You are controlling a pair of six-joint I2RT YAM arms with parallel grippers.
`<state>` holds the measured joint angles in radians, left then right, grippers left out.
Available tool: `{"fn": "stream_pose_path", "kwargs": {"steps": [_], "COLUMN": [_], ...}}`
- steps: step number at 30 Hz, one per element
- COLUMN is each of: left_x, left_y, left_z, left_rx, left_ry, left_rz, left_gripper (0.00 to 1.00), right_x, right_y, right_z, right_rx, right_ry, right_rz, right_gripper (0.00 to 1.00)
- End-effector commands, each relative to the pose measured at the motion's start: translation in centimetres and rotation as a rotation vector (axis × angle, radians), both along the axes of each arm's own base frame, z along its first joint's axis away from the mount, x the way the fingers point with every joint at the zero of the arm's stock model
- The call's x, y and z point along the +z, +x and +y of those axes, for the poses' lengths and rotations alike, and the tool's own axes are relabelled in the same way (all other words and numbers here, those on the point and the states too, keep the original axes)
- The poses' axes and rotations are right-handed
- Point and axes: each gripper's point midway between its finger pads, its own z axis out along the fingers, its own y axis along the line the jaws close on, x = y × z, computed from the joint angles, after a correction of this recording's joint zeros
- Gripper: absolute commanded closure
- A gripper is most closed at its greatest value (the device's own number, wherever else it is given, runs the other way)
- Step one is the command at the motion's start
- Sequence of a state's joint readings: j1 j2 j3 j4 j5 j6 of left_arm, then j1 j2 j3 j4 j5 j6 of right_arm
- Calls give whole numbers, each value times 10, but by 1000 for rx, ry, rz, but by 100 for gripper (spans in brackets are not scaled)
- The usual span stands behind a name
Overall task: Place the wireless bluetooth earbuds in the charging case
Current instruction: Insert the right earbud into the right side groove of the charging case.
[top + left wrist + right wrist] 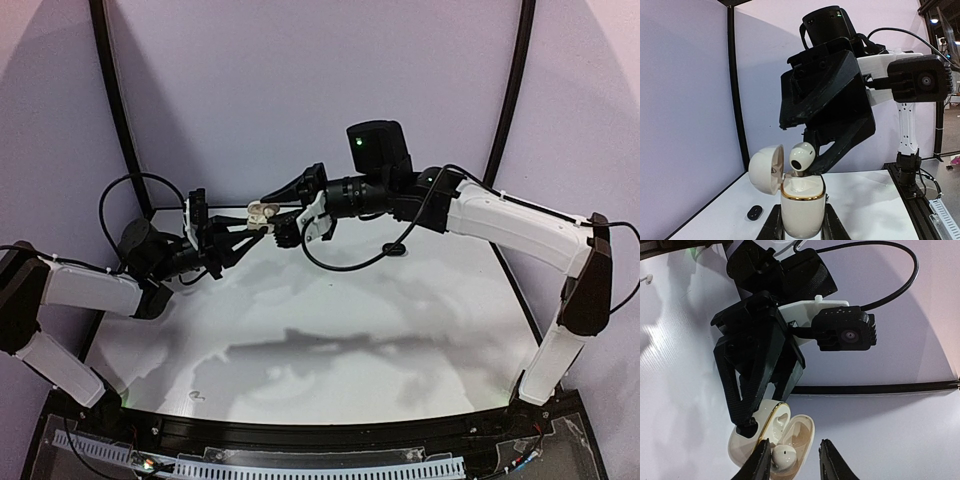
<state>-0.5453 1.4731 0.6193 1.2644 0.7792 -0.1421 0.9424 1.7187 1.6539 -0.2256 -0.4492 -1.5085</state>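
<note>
My left gripper is shut on a white charging case with a gold rim, held upright above the table with its lid swung open to the left. A white earbud stands stem-down in the case's left socket, its head still above the rim. My right gripper hovers over the case with its jaws apart. The earbud rests against the left finger only, and the right finger is clear of it. From above, both grippers meet at the case over the table's far middle.
A black oval object lies on the white table to the left of the held case. A tiny white piece lies far off on the table. The right arm's black cable loops down near the table. Black rails edge the back walls.
</note>
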Motion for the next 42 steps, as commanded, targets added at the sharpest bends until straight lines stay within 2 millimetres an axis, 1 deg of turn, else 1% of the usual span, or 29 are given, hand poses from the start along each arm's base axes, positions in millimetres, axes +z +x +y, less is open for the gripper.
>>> {"fn": "stream_pose_path", "kwargs": {"steps": [1,9,15,22,27,38,39,42], "left_x": [89,88,87,88,89,87,88,89], "left_y": [-54,-54,-53,-53,-50,-46,-45,-43], "left_z": [35,34,34,35,36,37,37,38], "left_rx": [16,13,13,12,35,67,69,80], "left_ry": [-274,-273,-271,-277,-278,-276,-276,-277], "left_rz": [-421,-420,-414,-417,-417,-417,-417,-410], "left_gripper": [99,99,99,99,99,99,99,99], "right_x": [-36,-43,-45,-48,-39,-26,-24,-6], "right_y": [-1,0,-7,-11,-16,-16,-15,-15], "right_z": [2,-3,-4,-3,-4,-8,-8,-7], "right_rx": [-8,-25,-3,16,29,1,-4,-13], "right_ry": [-97,-123,-136,-146,-135,-118,-112,-49], "right_rz": [94,127,183,217,240,273,275,286], "right_gripper": [67,66,58,57,52,47,47,47]}}
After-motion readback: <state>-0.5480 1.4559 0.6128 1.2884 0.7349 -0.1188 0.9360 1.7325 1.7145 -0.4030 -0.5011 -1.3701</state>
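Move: The earbud's head stands about 1 cm below the right hand's point, against its lower finger, with the stem already started in the case's groove. The charging case body is roughly 4 cm below that hand, and its open lid about 3 cm ahead and 2 cm below. From the left hand, which holds the case, the earbud is some 3 cm above, 2 cm to the right and 1 cm ahead. The earbud is left standing in its groove as the right fingers spread wider and the hand rolls some 10 degrees, front side down, nearly in place. Then that hand dips about 1.5 cm and eases back 1 cm, its upper fingertip coming onto the earbud's head to press it in, the lower finger clear of it. The left hand keeps its grip and at the end raises the case about 1 cm against it. ##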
